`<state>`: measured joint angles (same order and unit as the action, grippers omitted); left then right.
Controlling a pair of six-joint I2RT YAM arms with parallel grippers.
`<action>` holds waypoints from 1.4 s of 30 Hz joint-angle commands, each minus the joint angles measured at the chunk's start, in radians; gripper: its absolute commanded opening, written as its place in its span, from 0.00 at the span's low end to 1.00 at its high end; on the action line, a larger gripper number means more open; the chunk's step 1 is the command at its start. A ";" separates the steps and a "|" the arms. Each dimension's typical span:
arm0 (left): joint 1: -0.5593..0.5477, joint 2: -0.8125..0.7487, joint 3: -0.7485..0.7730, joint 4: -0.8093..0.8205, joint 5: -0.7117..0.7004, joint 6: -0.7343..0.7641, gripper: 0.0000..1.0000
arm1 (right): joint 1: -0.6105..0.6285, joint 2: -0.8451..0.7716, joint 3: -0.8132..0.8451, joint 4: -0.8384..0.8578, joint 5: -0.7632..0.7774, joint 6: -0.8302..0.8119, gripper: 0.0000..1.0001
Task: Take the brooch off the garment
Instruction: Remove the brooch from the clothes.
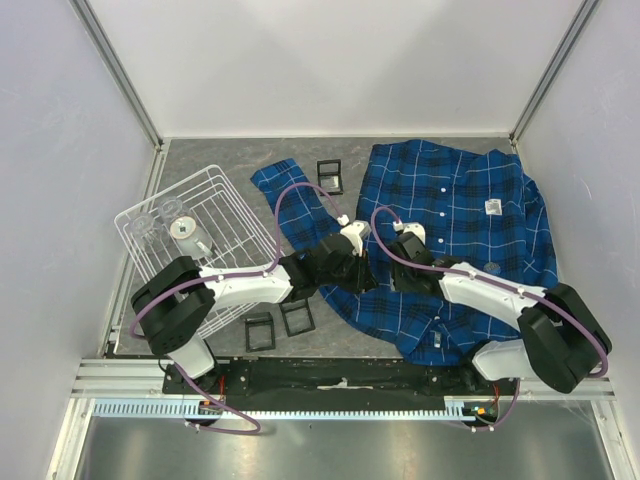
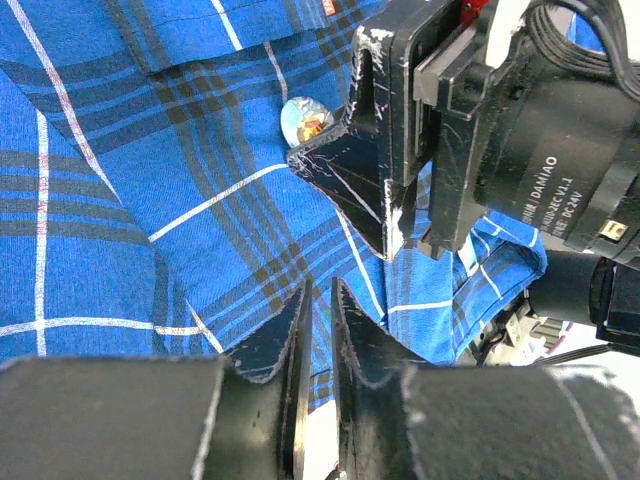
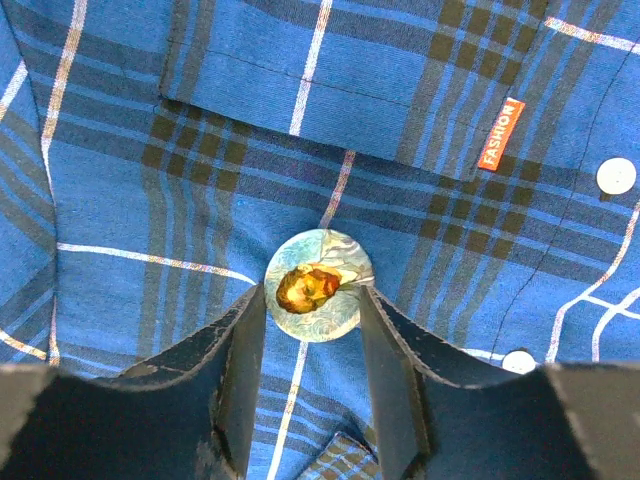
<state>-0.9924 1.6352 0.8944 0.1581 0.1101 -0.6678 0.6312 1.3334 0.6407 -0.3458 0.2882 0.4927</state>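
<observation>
The garment [image 1: 450,200], a bright blue plaid shirt, lies spread over the right half of the grey table. A round brooch [image 3: 319,286] with a yellow-brown picture sits on the garment [image 3: 150,200] just below a pocket flap. My right gripper [image 3: 312,295] is shut on it, one finger against each side of its rim. In the left wrist view the brooch [image 2: 305,120] peeks out beside a right finger [image 2: 350,170]. My left gripper [image 2: 320,295] is nearly closed and empty above the cloth [image 2: 150,200] just short of the brooch. From above, both grippers [image 1: 345,268] [image 1: 392,268] nearly meet and hide the brooch.
A white wire basket [image 1: 195,235] stands at the left with small items in it. Black square frames lie at the back [image 1: 330,177] and in front [image 1: 260,332] [image 1: 297,317]. An orange label [image 3: 500,133] and white buttons [image 3: 615,175] mark the shirt.
</observation>
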 commanded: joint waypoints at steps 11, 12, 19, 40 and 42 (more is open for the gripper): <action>0.003 0.020 0.006 0.072 0.022 -0.029 0.19 | 0.002 0.012 0.036 0.042 0.040 0.014 0.30; 0.003 0.025 0.008 0.073 0.026 -0.029 0.19 | 0.002 0.006 0.033 0.044 0.040 0.017 0.29; 0.005 0.048 0.026 0.077 0.053 -0.032 0.19 | 0.001 -0.051 0.008 0.039 0.031 0.087 0.21; 0.005 0.144 0.130 0.087 0.177 -0.058 0.19 | -0.001 -0.212 -0.070 -0.030 0.108 0.193 0.22; 0.005 0.147 0.135 0.089 0.177 -0.058 0.19 | 0.001 -0.212 -0.069 -0.022 0.088 0.166 0.24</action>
<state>-0.9897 1.7683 0.9817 0.1974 0.2485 -0.6968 0.6312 1.1290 0.5766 -0.3759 0.3679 0.6666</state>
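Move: The brooch lies flat on the garment between the right hand's spread fingertips, about 1 cm below them and neither ahead nor aside. From that hand the red label sits some 5 cm ahead and 5 cm right, and the nearer white button about 2 cm back and 7 cm right. From the left hand, waiting shut and higher up, the brooch is roughly 4 cm ahead, 9 cm right and 8 cm below. Around the brooch the right fingers close from half open to shut, edging about 1 cm forward; the hand then climbs about 3 cm off the garment, easing back and a little right while turning about 10 degrees clockwise. The left hand, fingers still shut, comes some 3 cm right towards the brooch, sinking about 1 cm. ##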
